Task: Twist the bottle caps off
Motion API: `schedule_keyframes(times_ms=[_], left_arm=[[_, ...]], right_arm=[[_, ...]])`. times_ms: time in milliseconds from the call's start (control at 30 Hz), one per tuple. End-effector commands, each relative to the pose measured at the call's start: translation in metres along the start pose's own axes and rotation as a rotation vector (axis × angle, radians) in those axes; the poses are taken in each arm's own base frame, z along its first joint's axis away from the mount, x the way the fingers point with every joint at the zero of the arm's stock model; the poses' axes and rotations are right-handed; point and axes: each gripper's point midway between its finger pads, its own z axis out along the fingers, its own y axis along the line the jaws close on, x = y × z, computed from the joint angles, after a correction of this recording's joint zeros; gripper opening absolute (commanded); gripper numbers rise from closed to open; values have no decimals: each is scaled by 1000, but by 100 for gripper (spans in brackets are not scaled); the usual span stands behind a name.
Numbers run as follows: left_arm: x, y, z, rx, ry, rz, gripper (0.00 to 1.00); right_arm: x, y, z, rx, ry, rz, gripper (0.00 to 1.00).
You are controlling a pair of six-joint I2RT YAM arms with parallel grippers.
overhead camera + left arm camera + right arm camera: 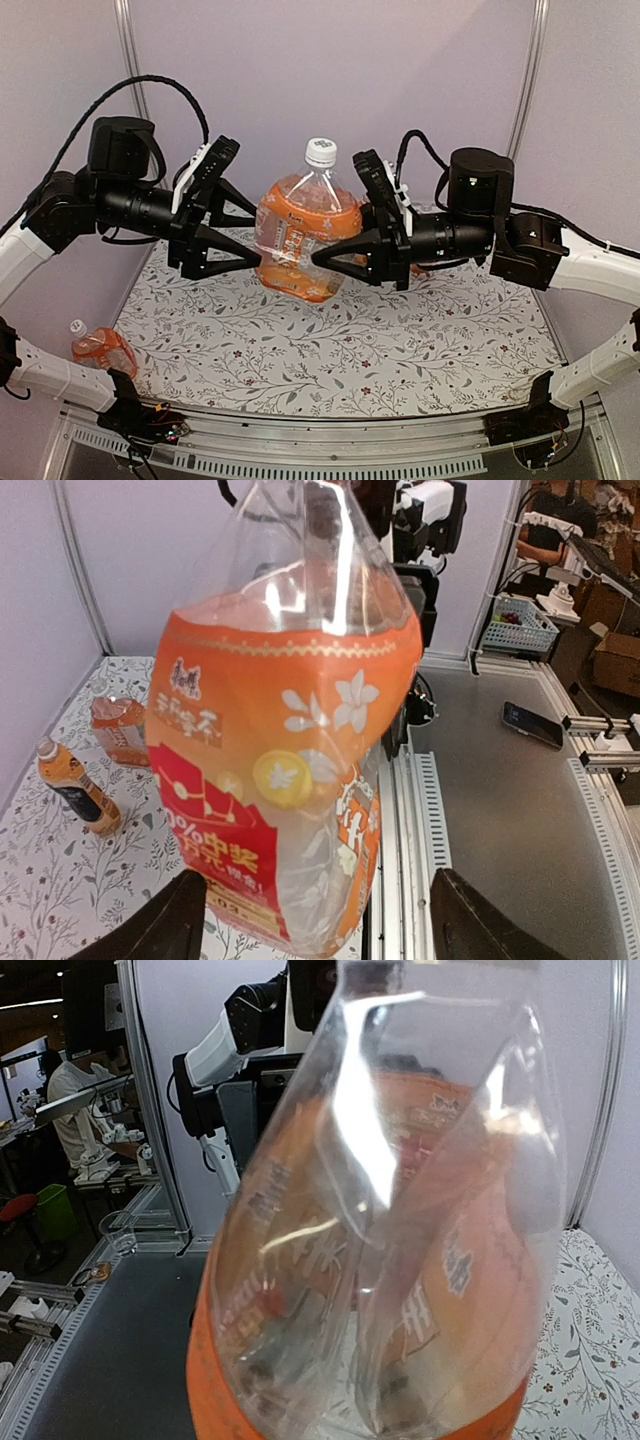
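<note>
A squat bottle (300, 235) with an orange label and no liquid hangs tilted above the table between both grippers. Its white ribbed cap (320, 152) is on the neck. My right gripper (340, 230) is shut on the bottle's right side. In the right wrist view the bottle (400, 1230) fills the frame and hides the fingers. My left gripper (248, 235) is open around the bottle's left side. In the left wrist view its fingers (480, 925) stand wide apart, with a gap beside the bottle (290, 740). The cap is out of both wrist views.
Another squat bottle (100, 350) with a white cap (77, 327) lies at the table's near left edge. A slim dark-labelled bottle (75, 790) and a squat one (120, 730) rest on the floral table cover (400, 340). Metal rails (330, 435) run along the near edge.
</note>
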Motion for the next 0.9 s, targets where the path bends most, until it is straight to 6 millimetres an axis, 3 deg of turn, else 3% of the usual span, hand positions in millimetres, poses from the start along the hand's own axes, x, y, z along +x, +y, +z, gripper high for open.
schedule_keyframes(times_ms=[0,133,333,467,733,867], left_arm=[[-6,-5,25,50,-33,-3,76],[-6,-7,31,65,-28,7,79],[-1,5,29,-5,-8,60,99],[2,16,22,-52,3,63,100],[11,15,13,-27,17,71,99],[14,25,6,-61,16,83,100]], right_arm=[[-15,11,11,-82,-49,-38,20],[-15,15,15,-117,-51,-36,18],[-12,20,15,-144,-46,-34,16],[-11,19,12,-131,-47,-46,15],[-11,19,7,-115,-50,-56,15],[-9,17,4,-95,-40,-50,15]])
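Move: Just to the left hand's right, its middle about 7 cm off, level with the hand and some 1 cm farther forward, is the upright big bottle. The right hand already grips this bottle, its middle about 3 cm to that hand's left and nearly level. On the table, roughly 30 cm below the left hand, the small juice bottle stands about 20 cm ahead and 14 cm right; another big bottle stands about 18 cm ahead and 26 cm right. Spreading its partly closed fingers to fully open beside the big bottle's label, the left hand eases about 1.5 cm forward and slightly down, its fingers still pointing right at the bottle and its wrist turning only a few degrees. The right hand keeps its grip unchanged and creeps about 1 cm forward and slightly left with the bottle before holding it still. ##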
